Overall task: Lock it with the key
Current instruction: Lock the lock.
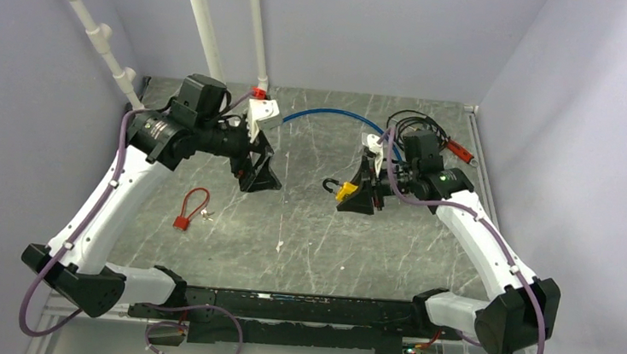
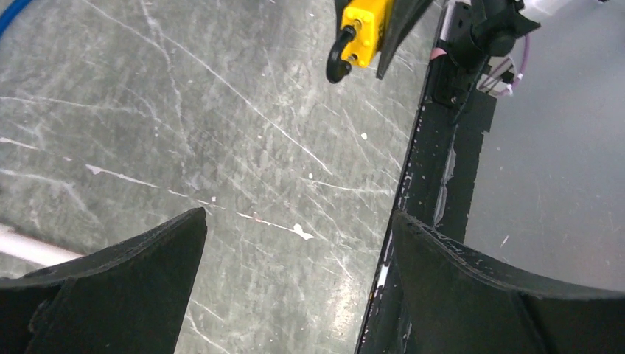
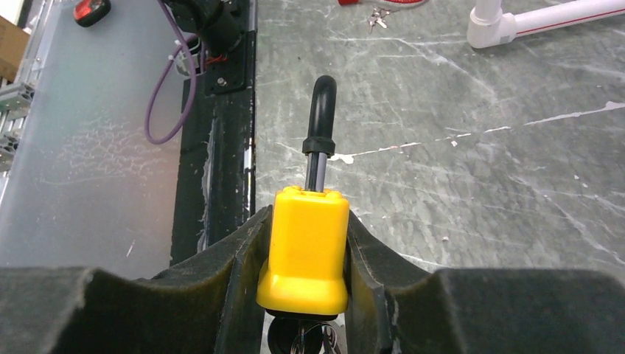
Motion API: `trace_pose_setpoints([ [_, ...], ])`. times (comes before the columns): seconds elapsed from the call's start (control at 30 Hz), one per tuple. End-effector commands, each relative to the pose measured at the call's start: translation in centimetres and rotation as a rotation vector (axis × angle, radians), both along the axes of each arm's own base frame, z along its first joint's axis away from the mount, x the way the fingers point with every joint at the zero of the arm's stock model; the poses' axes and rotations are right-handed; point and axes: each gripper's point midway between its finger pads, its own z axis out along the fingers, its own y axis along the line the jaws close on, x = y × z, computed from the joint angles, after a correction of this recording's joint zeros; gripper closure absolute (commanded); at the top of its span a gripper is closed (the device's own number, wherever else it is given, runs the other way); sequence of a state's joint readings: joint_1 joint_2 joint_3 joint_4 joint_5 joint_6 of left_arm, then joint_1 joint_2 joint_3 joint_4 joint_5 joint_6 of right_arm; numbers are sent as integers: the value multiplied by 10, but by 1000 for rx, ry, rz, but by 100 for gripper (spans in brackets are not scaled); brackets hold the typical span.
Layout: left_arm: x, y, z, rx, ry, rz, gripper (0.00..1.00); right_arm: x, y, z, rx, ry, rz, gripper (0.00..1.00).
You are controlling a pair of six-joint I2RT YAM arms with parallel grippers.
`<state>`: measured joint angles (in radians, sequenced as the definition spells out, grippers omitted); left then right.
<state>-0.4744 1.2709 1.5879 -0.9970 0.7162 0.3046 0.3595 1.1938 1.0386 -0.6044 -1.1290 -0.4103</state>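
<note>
A yellow padlock [image 3: 308,251] with a black shackle [image 3: 320,110] is clamped between the fingers of my right gripper [image 3: 308,218], held above the table. The shackle stands raised out of the body and points away from the wrist. A black key head with a metal ring [image 3: 306,341] shows at the padlock's underside. From above, the padlock [image 1: 345,192] sits right of centre in the right gripper [image 1: 358,196]. My left gripper [image 1: 257,176] hovers to its left, open and empty. Its jaws [image 2: 298,217] stand wide, with the padlock [image 2: 365,29] far ahead of them.
A red cable lock [image 1: 189,211] with small keys [image 1: 207,214] lies on the grey tabletop [image 1: 313,237] at the left. White pipes [image 1: 199,21] and a blue cable [image 1: 333,114] run along the back. A red and black object [image 1: 460,150] lies at the right wall.
</note>
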Motion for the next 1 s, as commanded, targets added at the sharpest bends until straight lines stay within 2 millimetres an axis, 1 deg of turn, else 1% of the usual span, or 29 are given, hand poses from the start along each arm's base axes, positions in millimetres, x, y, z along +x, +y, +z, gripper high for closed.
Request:
trace_pose_setpoints([
  [0.0,-6,-8,-9,-1,22,-114,1,-2,-1,16,-11,-98,68,100],
  [0.13,-3,-18,-14,-43,18,-163,1,-2,0,19,-4,-138,59,100],
  [0.23,0,-26,-13,-114,-30,-176,4,-8,4,19,-1,-179,63,100],
  [0.3,-1,-31,-14,-150,-87,-211,8,-12,5,13,-21,-173,83,100],
  [0.37,-3,-39,-20,-149,-129,-248,13,-13,5,4,-49,-172,98,100],
  [0.43,-4,-48,-29,-145,-129,-277,17,-12,4,-5,-72,-176,115,100],
  [0.5,-8,-57,-38,-132,-116,-325,19,-11,2,-13,-102,-166,120,100],
  [0.6,-7,-64,-53,-127,-99,-357,20,-6,-3,-25,-154,-186,97,100],
  [0.7,-10,-69,-63,-145,-143,-416,22,-4,-4,-24,-154,-246,89,100],
  [0.8,-6,-73,-63,-173,-192,-392,26,5,0,-19,-127,-292,54,100],
  [0.87,-7,-74,-67,-176,-223,-384,28,18,3,-24,-112,-335,-5,100],
  [0.97,-6,-73,-59,-184,-212,-344,27,26,2,-28,-118,-379,-56,100],
])
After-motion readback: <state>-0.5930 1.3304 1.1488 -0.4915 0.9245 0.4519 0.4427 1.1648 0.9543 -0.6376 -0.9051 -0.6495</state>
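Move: The yellow lock is already held in the right hand's pinch, its black shackle sticking out towards the left hand. From the left hand it lies about 21 cm to the right, some 2 cm ahead and 8 cm lower. Down on the table, roughly 30 cm below the left hand, the red lock lies about 25 cm to the left and 3 cm ahead, and the white pipe's corner some 20 cm ahead and 8 cm to the left. The yellow lock stays pinched in the right hand and is lowered about 5 cm while that wrist dips and rolls slightly. The empty left hand closes in on the shackle side, sinking about 10 cm in all with a swing of some 6 cm to the right midway, turning about 20 degrees clockwise as its wide-open fingers narrow by roughly a quarter. ##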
